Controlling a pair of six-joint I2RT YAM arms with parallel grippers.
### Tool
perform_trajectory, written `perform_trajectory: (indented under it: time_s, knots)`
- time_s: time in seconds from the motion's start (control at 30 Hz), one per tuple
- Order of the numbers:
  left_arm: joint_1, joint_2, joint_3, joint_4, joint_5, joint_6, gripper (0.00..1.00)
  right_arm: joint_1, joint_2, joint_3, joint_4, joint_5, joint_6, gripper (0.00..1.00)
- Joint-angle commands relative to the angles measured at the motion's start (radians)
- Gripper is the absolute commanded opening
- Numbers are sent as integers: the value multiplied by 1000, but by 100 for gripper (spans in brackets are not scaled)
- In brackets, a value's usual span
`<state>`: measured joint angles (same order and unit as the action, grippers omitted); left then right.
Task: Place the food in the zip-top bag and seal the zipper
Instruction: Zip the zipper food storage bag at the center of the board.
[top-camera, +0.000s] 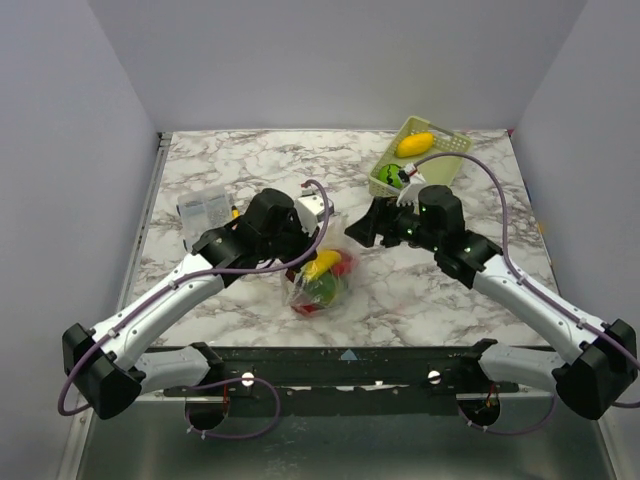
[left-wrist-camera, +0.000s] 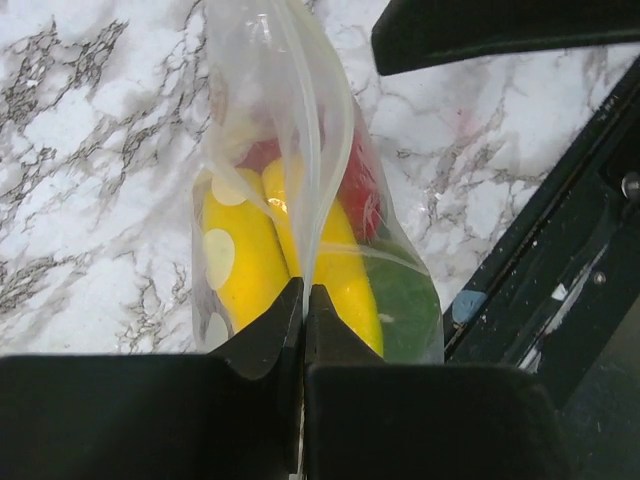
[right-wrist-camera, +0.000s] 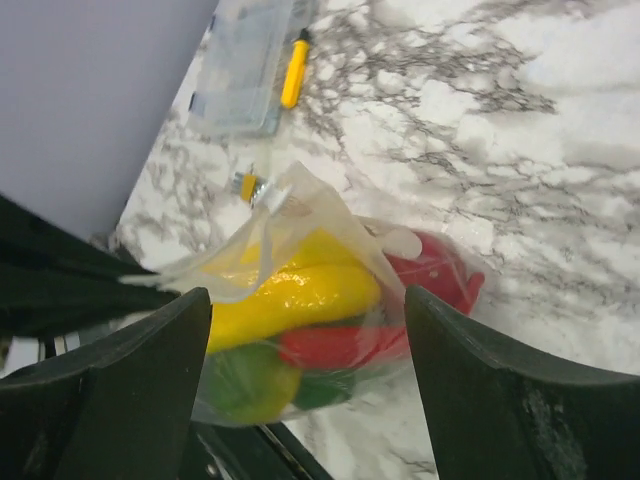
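Observation:
The clear zip-top bag (top-camera: 320, 284) is held up by my left gripper over the marble table in front of the arms. It holds food: a yellow banana (left-wrist-camera: 345, 270), a red pepper (right-wrist-camera: 440, 275) and green pieces (right-wrist-camera: 240, 385). My left gripper (left-wrist-camera: 304, 295) is shut on the bag's mouth edge, pinching the zipper strip (left-wrist-camera: 318, 170), and shows in the top view (top-camera: 308, 250). My right gripper (right-wrist-camera: 308, 300) is open and empty, hovering over the bag with a finger on either side, apart from it; in the top view (top-camera: 360, 228) it sits just right of the bag.
A pale-green lattice basket (top-camera: 452, 148) at the back right holds a yellow piece (top-camera: 414, 143) and a green piece (top-camera: 386, 178). A flat clear packet (top-camera: 203, 212) with a yellow marker (right-wrist-camera: 293, 70) lies at the left. The black table-edge rail (left-wrist-camera: 560, 250) runs close to the bag.

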<state>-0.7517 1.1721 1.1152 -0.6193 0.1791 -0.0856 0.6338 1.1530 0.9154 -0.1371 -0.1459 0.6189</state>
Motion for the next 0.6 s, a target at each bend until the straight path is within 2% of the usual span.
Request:
perform_trajectory:
  time_s: [0.0,0.1,0.17,0.23,0.27,0.37,0.57]
  knots:
    - [34,-80,-35,44,257,123,0,-104,-23,0,-23,-378,-433,81]
    - [55,-87,-45,41,365,140,0,-232,17,-27,86,-721,-481,81]
    - [79,-81,-58,46,411,136,0,-327,55,-48,249,-952,-410,82]
    - [109,-77,-68,54,456,115,0,-358,100,-100,448,-1161,-317,81]
    - [125,-76,-77,62,475,104,0,-358,124,-115,483,-1234,-307,81]
    - [164,-76,-89,65,555,90,0,-358,169,-139,521,-1257,-300,81]
    - [171,-81,-120,95,618,71,0,-342,170,-314,1073,-1204,-9,80]
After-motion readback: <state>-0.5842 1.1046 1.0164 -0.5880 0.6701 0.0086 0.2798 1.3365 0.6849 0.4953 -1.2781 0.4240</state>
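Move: The free end of the zip-top bag's mouth stands about 2 cm ahead of the open right fingers and 4 cm to their left, near their height. Counted from the right hand, the bananas in the bag lie some 7 cm back, 7 cm left and 9 cm lower; the small watermelon in the basket is about 13 cm ahead, 8 cm right and 12 cm lower. From the left fingers, already shut on the zipper edge, the free end is roughly 6 cm ahead and 7 cm right, about level. Fingers still wide open, the right hand swings some 45 degrees counter-clockwise from pointing forward-left to pointing left across the bag's mouth, its fingers coming up nearer level, first easing right and slightly up, then drawing back about 4.5 cm and sinking beside the free end. Meanwhile the left hand keeps its pinch on the zipper edge and draws the bag back nearly 4 cm, turning clockwise about 15 degrees, so that the mouth runs out towards the right hand. ##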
